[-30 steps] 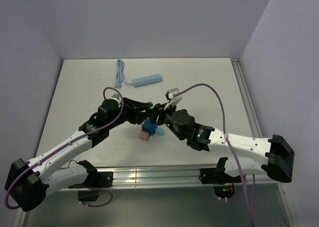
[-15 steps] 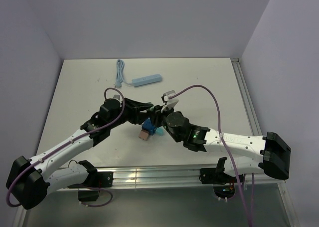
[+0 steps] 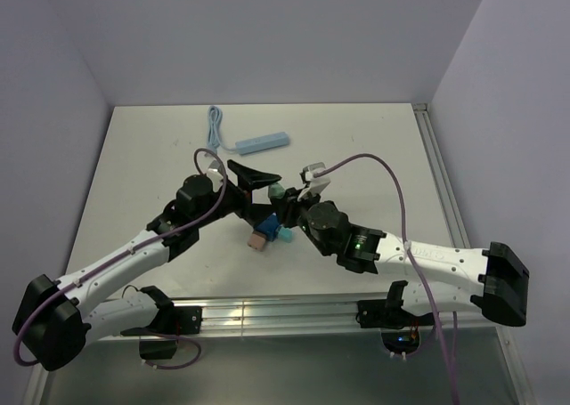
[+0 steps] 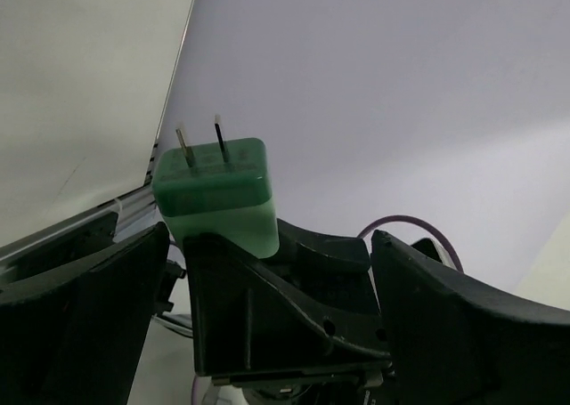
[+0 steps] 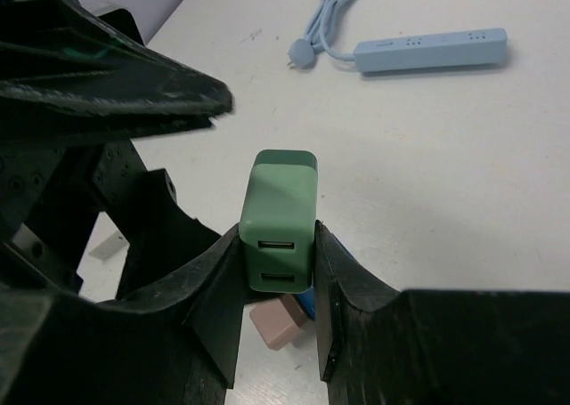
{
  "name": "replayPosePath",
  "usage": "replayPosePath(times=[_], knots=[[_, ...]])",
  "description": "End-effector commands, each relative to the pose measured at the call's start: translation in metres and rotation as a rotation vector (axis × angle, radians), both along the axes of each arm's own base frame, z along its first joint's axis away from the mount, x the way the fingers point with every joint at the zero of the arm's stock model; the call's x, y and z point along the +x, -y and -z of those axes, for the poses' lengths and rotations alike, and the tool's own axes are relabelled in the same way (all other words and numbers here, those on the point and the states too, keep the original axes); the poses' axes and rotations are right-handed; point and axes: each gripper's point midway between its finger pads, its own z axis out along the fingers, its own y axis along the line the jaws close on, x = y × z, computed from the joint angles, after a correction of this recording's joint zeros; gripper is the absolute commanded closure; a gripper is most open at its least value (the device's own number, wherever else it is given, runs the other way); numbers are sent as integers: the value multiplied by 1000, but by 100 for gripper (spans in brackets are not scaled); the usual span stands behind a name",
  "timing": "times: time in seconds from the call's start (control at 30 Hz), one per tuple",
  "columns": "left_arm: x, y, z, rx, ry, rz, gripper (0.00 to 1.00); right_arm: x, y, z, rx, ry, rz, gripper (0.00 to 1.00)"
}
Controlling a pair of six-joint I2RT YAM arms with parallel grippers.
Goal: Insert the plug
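The plug (image 5: 280,211) is a green two-port charger block. My right gripper (image 5: 278,238) is shut on its sides, USB ports facing the camera. In the left wrist view the plug (image 4: 216,194) stands prongs-up between my left gripper's (image 4: 272,238) wide-open fingers, gripped from below by the right gripper's black fingers (image 4: 267,307). From above, both grippers meet over the table's middle: left gripper (image 3: 260,190), right gripper (image 3: 285,206), plug (image 3: 277,192). A light blue power strip (image 3: 264,142) lies at the back of the table, also in the right wrist view as power strip (image 5: 432,51).
Under the grippers lie a brownish-pink block (image 3: 258,239), a blue one (image 3: 269,224) and a cyan one (image 3: 287,235). The strip's coiled cord (image 3: 214,127) trails left, its own plug end (image 5: 298,60) on the table. A metal rail (image 3: 267,314) runs along the near edge.
My left gripper's jaws have swung wide open, letting go of the green plug. My right gripper has closed on the plug and now holds it alone.
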Motion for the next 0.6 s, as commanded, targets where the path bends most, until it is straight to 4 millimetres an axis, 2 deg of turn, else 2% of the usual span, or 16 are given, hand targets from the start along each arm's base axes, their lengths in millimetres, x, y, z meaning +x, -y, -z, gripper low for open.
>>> replayPosePath(times=[0.0, 0.03, 0.07, 0.1, 0.13, 0.23, 0.3, 0.37, 0.43, 0.47, 0.57], knots=[[-6, -7, -17, -12, 106, 39, 0, -2, 17, -15, 51, 16, 40, 100], [0, -17, -10, 0, 103, 10, 0, -3, 22, -17, 58, 18, 42, 100], [-1, -25, -15, 3, 139, 1, 0, -5, 27, -10, 38, 6, 44, 100], [5, -36, -11, 27, 149, -26, 0, -5, 31, -12, 48, 5, 49, 100], [4, -44, -17, 42, 188, -37, 1, -6, 35, -10, 38, 0, 51, 100], [10, -65, -18, 196, 284, -68, 0, -9, 43, -9, 19, -21, 36, 100], [11, -74, -15, 312, 377, -53, 1, -18, 39, -11, -4, -39, -46, 100], [8, -79, -18, 396, 445, -32, 1, -18, 42, -15, -34, -75, -85, 100], [2, -80, -24, 433, 525, 4, 1, -35, 25, -13, -57, -127, -266, 100], [0, -81, -25, 445, 544, 12, 2, -33, 28, -16, -72, -160, -301, 100], [-5, -90, -30, 500, 614, 3, 3, -47, 23, -16, -120, -201, -459, 100]])
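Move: The left hand's open fingers still surround the green plug just handed over, which sits about 1 cm ahead, 1 cm right and 2 cm below its hand point. From the right hand, which holds the plug, the blue adapter lies about 2 cm ahead, 4 cm left and 21 cm down on the table. The pink block is some 3 cm back and 7 cm left of that hand, the teal plug 1 cm back and 1 cm right, both at table level. With its fingers already wide open, the left hand backs off the green plug, going about 8 cm left and roughly 2 cm up, slightly forward and then back again, while it rolls some 35 degrees about its own finger line, clockwise looking along the fingers. The right hand keeps its pinch on the green plug and draws it away to the right by about 4 cm and back by 2 cm, and in the later half its wrist swings counter-clockwise and tips slightly down as the sideways travel stops. ##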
